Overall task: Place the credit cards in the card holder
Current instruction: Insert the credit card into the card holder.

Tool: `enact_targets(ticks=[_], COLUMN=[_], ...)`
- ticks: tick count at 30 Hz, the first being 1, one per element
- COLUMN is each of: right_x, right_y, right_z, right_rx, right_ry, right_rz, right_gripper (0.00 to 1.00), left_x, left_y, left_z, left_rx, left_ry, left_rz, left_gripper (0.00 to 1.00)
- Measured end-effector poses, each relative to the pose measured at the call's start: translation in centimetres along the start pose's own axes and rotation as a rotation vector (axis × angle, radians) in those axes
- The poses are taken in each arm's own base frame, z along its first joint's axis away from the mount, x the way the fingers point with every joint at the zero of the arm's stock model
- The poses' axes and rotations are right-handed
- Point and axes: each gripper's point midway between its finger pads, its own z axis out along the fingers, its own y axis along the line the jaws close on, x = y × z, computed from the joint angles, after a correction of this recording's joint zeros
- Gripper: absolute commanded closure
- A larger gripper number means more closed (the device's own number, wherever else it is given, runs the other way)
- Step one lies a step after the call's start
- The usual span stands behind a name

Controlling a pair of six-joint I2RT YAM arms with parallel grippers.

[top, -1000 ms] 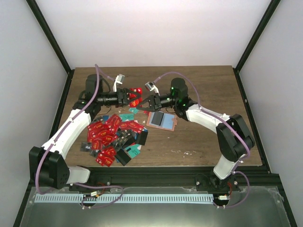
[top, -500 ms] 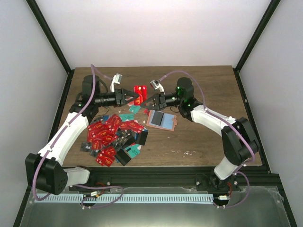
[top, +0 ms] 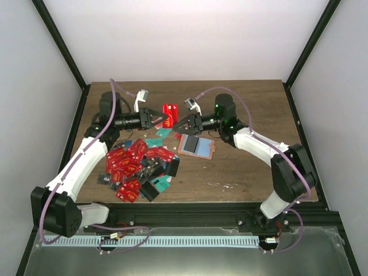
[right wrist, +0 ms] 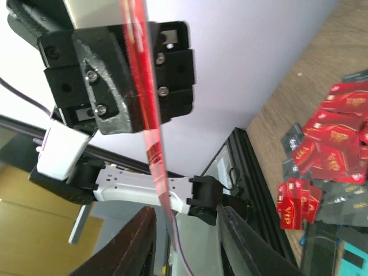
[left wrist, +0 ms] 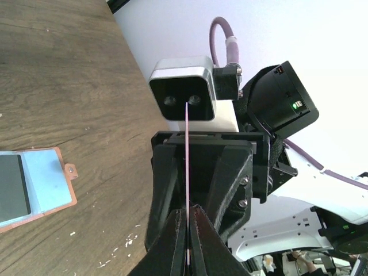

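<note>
A red credit card [top: 169,112] hangs in the air between the two arms, above the back of the table. My left gripper [top: 162,119] is shut on its edge; the left wrist view shows the thin card [left wrist: 187,161] pinched between the closed jaws of that gripper [left wrist: 188,230]. My right gripper [top: 176,123] faces it from the right, and in its own view it [right wrist: 185,217] stands open, the card [right wrist: 144,86] running between its fingers without touching them. The card holder [top: 196,145], salmon-rimmed, lies flat just below the grippers.
A heap of red, teal and black cards [top: 138,167] covers the table's left middle, and also shows in the right wrist view [right wrist: 333,155]. The holder [left wrist: 34,187] lies near the table's centre. Dark frame posts rise at both back corners.
The left gripper has closed on the red card while the right gripper's jaws have opened off it. Earlier, both arms had stayed at about the same height with the card.
</note>
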Motion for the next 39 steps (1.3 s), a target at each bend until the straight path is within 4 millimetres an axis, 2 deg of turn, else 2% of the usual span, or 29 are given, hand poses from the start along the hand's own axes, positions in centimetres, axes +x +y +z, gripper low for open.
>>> enact_targets(ticks=[4, 7, 9, 14, 18, 21, 26, 34, 39], right_x=[-0.5, -0.6, 0.0, 3.8, 7.2, 8.3, 8.7, 9.9, 10.8], right_y=[-1.9, -4.0, -6.1, -12.8, -15.6, -16.4, -16.9, -18.0, -19.5], right_z=[-1.9, -4.5, -6.4, -10.7, -12.6, -13.6, -14.4, -14.4, -14.2], right_rx=[0.114, 0.249, 0.352, 0.622, 0.751, 0.81, 0.845, 0.85, 0.851], right_ry=[-0.066, -0.145, -0.189, -0.231, -0.216, -0.21, -0.217, -0.197, -0.165], right_rz=[0.025, 0.053, 0.092, 0.26, 0.351, 0.367, 0.364, 0.394, 0.437], right_gripper=[0.66, 0.67, 0.67, 0.67, 0.66, 0.66, 0.66, 0.68, 0.69], left_x=[0.3, 1.1, 1.8, 3.9, 5.1, 5.5, 6.1, 7.0, 6.6], left_y=[0.6, 1.7, 2.8, 5.7, 7.2, 8.0, 10.1, 14.3, 16.4], left_z=[0.2, 0.9, 1.8, 4.5, 7.3, 9.2, 11.4, 14.1, 15.6], left_rx=[-0.018, -0.041, -0.059, -0.113, -0.145, -0.164, -0.203, -0.28, -0.324], left_ry=[0.011, 0.041, 0.074, 0.171, 0.257, 0.302, 0.358, 0.438, 0.469], left_rz=[-0.004, -0.015, -0.029, -0.068, -0.065, -0.045, -0.049, -0.081, -0.079], left_gripper=[0.96, 0.96, 0.96, 0.96, 0.96, 0.96, 0.96, 0.96, 0.96])
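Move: The left hand holds the red card upright. The card holder it is bound for lies flat about 6 cm farther out, 13 cm to the right and 30 cm below. From the right hand, the holder is some 8 cm ahead, 9 cm to the right and 27 cm below. From the left hand, a loose teal card lies roughly 13 cm ahead and 1 cm left, and the card pile's middle 4 cm back and 9 cm left, both on the table. Keeping its pinch on the red card, the left hand carries it down about 20 cm, also right and then increasingly forward, to over the card holder, tipping its fingers some 30 degrees farther downward. The right hand, its fingers already parted, draws clear of the card's edge and sweeps down and right to just beside the holder's right end, its fingers swinging to point down and forward and staying part open. ##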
